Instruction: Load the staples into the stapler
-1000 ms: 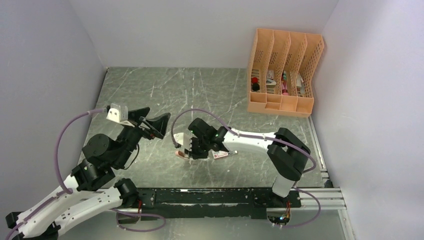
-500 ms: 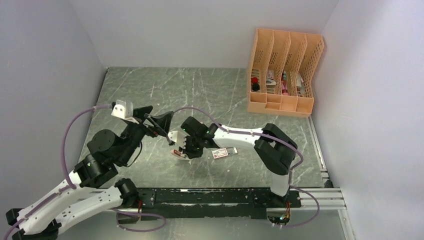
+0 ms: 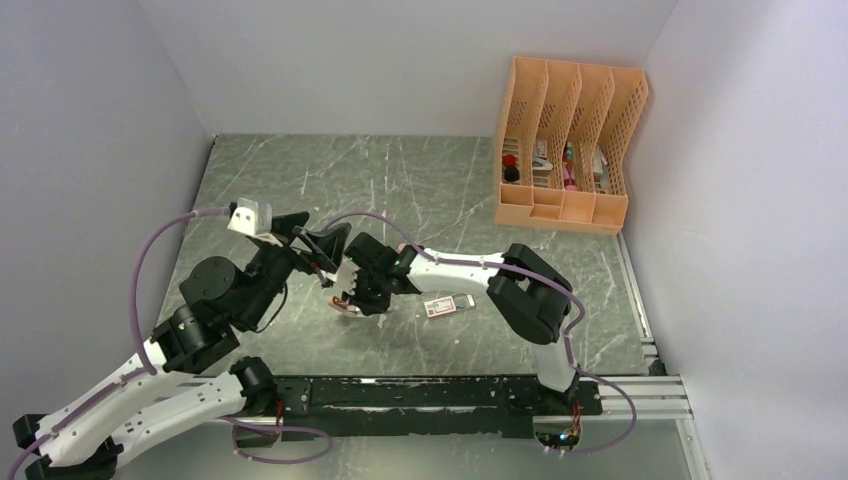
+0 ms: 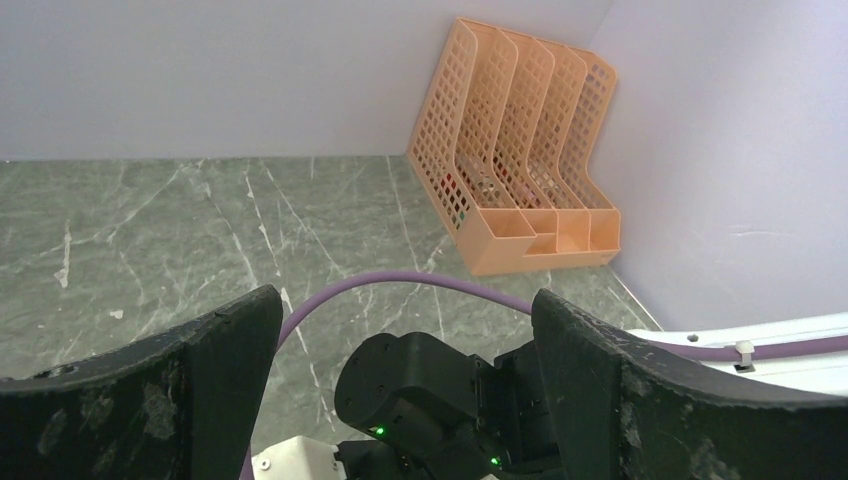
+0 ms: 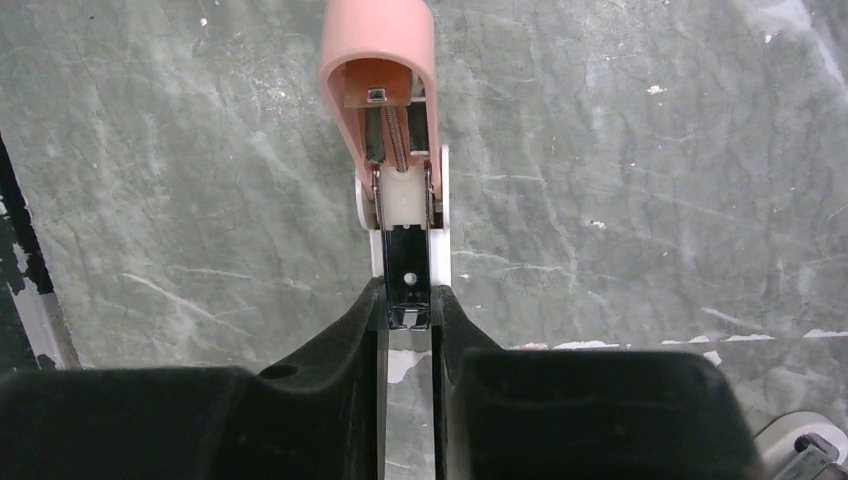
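A salmon-pink stapler [image 5: 378,60] lies on the green marble table with its lid hinged open, baring the spring and the black magazine rail [image 5: 407,265]. My right gripper [image 5: 408,300] is shut on the near end of that rail. From above, the stapler [image 3: 345,306] peeks out at the left of the right gripper [image 3: 358,298]. The staples' small red-and-white box [image 3: 448,305] lies on the table just right of that wrist. My left gripper [image 3: 318,245] hovers open, close to the right wrist's upper left. In the left wrist view the left gripper [image 4: 405,300] holds nothing and frames the right wrist below it.
An orange file organiser [image 3: 565,145] with small items in its slots stands at the back right, and the organiser [image 4: 520,170] also shows from the left wrist. A purple cable [image 4: 420,285] arches over the right wrist. Grey walls close in both sides and the back.
The right arm has slid left with the stapler, away from the staples' box. The left gripper has swung right, closer to the right wrist.
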You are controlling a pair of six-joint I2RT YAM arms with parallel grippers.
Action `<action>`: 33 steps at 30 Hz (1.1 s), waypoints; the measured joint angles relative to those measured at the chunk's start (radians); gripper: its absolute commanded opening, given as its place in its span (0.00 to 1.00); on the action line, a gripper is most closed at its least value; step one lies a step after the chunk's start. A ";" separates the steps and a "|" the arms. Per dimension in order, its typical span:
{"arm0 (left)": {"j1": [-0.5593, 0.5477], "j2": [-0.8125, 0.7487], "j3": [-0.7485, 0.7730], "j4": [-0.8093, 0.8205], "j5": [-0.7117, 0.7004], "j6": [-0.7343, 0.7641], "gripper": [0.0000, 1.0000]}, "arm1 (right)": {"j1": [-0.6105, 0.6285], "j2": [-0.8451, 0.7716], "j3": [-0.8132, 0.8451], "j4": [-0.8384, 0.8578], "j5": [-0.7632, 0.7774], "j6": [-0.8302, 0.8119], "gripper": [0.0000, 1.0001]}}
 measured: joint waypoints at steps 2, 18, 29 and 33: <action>0.000 0.005 0.000 -0.001 0.003 0.000 0.99 | 0.003 0.002 0.002 -0.002 0.003 0.000 0.23; 0.000 0.010 0.000 0.008 0.033 0.001 0.99 | 0.006 -0.001 0.001 0.004 0.005 0.011 0.55; 0.000 0.053 0.001 0.024 0.080 0.011 0.99 | -0.030 -0.233 -0.200 0.183 0.015 0.129 0.58; 0.000 0.077 0.014 0.027 0.100 0.016 0.99 | -0.121 -0.332 -0.299 0.277 0.092 0.212 0.58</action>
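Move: The right hand is low at the front end of the opened stapler, whose middle lies about 5 cm to its left, level fore and aft and at about its height. The staple box with its tray is some 17 cm to the hand's right and 1 cm ahead, and the second stapler about 12 cm ahead and 8 cm right, both near table height. From the left hand, the opened stapler is about 34 cm below, roughly 2 cm back and 1 cm right. Staying low at first, the right hand spreads its nearly shut fingers to a bit over half open and lets go of the opened stapler's front end. It then rises about 6.5 cm and swings forward and right, away from that stapler and towards the second one, the wrist turning some 25 degrees, mostly clockwise. The left hand, wide open and high up, drifts about 3 cm right. ##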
